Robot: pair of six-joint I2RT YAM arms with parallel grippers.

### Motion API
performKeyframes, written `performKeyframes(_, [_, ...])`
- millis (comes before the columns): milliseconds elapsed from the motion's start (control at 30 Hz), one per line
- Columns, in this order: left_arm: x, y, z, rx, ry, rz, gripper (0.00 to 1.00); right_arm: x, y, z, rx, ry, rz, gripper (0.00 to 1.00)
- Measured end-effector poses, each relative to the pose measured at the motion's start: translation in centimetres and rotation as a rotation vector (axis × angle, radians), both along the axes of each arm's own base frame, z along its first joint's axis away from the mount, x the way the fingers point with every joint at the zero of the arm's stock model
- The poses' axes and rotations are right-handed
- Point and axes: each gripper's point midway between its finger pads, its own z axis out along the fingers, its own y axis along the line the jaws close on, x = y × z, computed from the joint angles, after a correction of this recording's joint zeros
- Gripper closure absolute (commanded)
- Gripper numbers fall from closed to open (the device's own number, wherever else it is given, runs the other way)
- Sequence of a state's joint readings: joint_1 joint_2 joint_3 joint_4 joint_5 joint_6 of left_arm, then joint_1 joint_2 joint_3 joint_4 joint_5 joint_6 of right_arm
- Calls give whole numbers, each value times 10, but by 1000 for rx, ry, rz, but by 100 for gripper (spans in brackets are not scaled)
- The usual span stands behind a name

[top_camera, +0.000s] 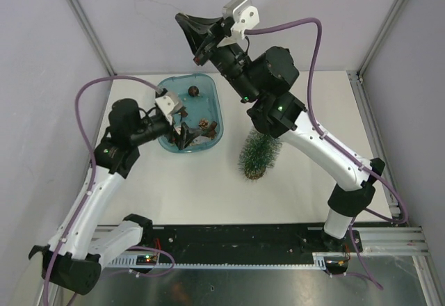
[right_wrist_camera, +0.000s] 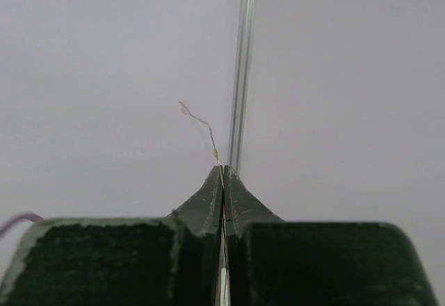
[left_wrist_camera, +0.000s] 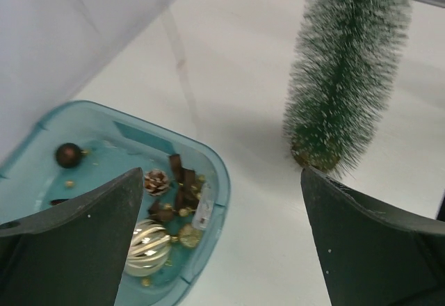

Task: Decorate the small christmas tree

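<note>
The small christmas tree [top_camera: 259,154] [left_wrist_camera: 344,69] stands upright on its brown base on the white table, right of the blue tray [top_camera: 217,108] [left_wrist_camera: 104,108]; its top is hidden under my right arm. The tray holds a brown ball [left_wrist_camera: 68,154], a pine cone [left_wrist_camera: 156,180], a gold-striped ball [left_wrist_camera: 146,247] and brown ribbon [left_wrist_camera: 181,181]. My left gripper [top_camera: 184,135] [left_wrist_camera: 221,174] hangs open over the tray, holding nothing. My right gripper [top_camera: 184,22] [right_wrist_camera: 224,170] is raised high toward the back wall, shut on a thin wire [right_wrist_camera: 198,119] that sticks out past its tips.
Grey walls with metal corner posts [right_wrist_camera: 243,62] close in the table at the back and sides. A black rail [top_camera: 243,240] runs along the near edge by the arm bases. A small clear piece [left_wrist_camera: 203,208] lies at the tray's front rim.
</note>
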State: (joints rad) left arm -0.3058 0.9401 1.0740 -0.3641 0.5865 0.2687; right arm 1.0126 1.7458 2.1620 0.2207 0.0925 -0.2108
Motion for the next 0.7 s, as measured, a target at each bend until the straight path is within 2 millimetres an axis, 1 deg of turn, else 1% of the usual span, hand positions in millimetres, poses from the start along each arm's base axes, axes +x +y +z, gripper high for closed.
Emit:
performKeyframes(100, [2,-10,-27,-5,53,-55,0,-5,-2,11,15,-15,5,100])
performKeyframes(167, [6,-15,-39,-6,72,-77,1,-7,-3,14,16,-19,6,100])
performKeyframes(300, [12,-21,-47,-11,81,-106,9,-8,-3,18,20,-26,7,100])
performKeyframes(367, [13,-26,-46,-21,76,-126,16,-7,-2,18,19,-25,7,100])
performKeyframes(433, [12,-31,-46,-29,78,-145,28,-6,-1,20,23,-29,7,100])
performKeyframes(500, [11,-37,-44,-41,86,-170,46,-5,0,22,27,-34,12,100])
performKeyframes(533, [11,-40,-43,-47,87,-180,58,-6,0,24,31,-39,16,100])
performKeyframes(600, [11,-44,-40,-57,90,-198,75,-6,-1,28,39,-46,21,100])
performKeyframes(667, [12,-46,-35,-66,85,-206,85,-7,-2,30,43,-52,21,100])
performKeyframes(700, [12,-47,-31,-68,76,-208,87,-7,-4,32,47,-55,20,100])
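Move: Hanging from the right hand's shut fingers, the thin string comes down just in front of the open left hand: the stretch it goes for is about 4 cm to its right, 2 cm ahead and 4 cm lower. The small Christmas tree's middle lies some 22 cm to the left hand's right, 3 cm farther out and 20 cm below. The blue tray is about 18 cm ahead, 6 cm to the left and 30 cm below. From the right hand, that stretch of string is nearly straight below, some 33 cm down. Closing in on the dangling string, the left hand goes about 5 cm to the right and 5 cm down, easing slightly forward and turning some 10 degrees clockwise; its fingers then shut most of the way around the string as the hand drifts on right and rises a little. The right hand keeps its pinch on the string up high and lifts about 3 cm. ##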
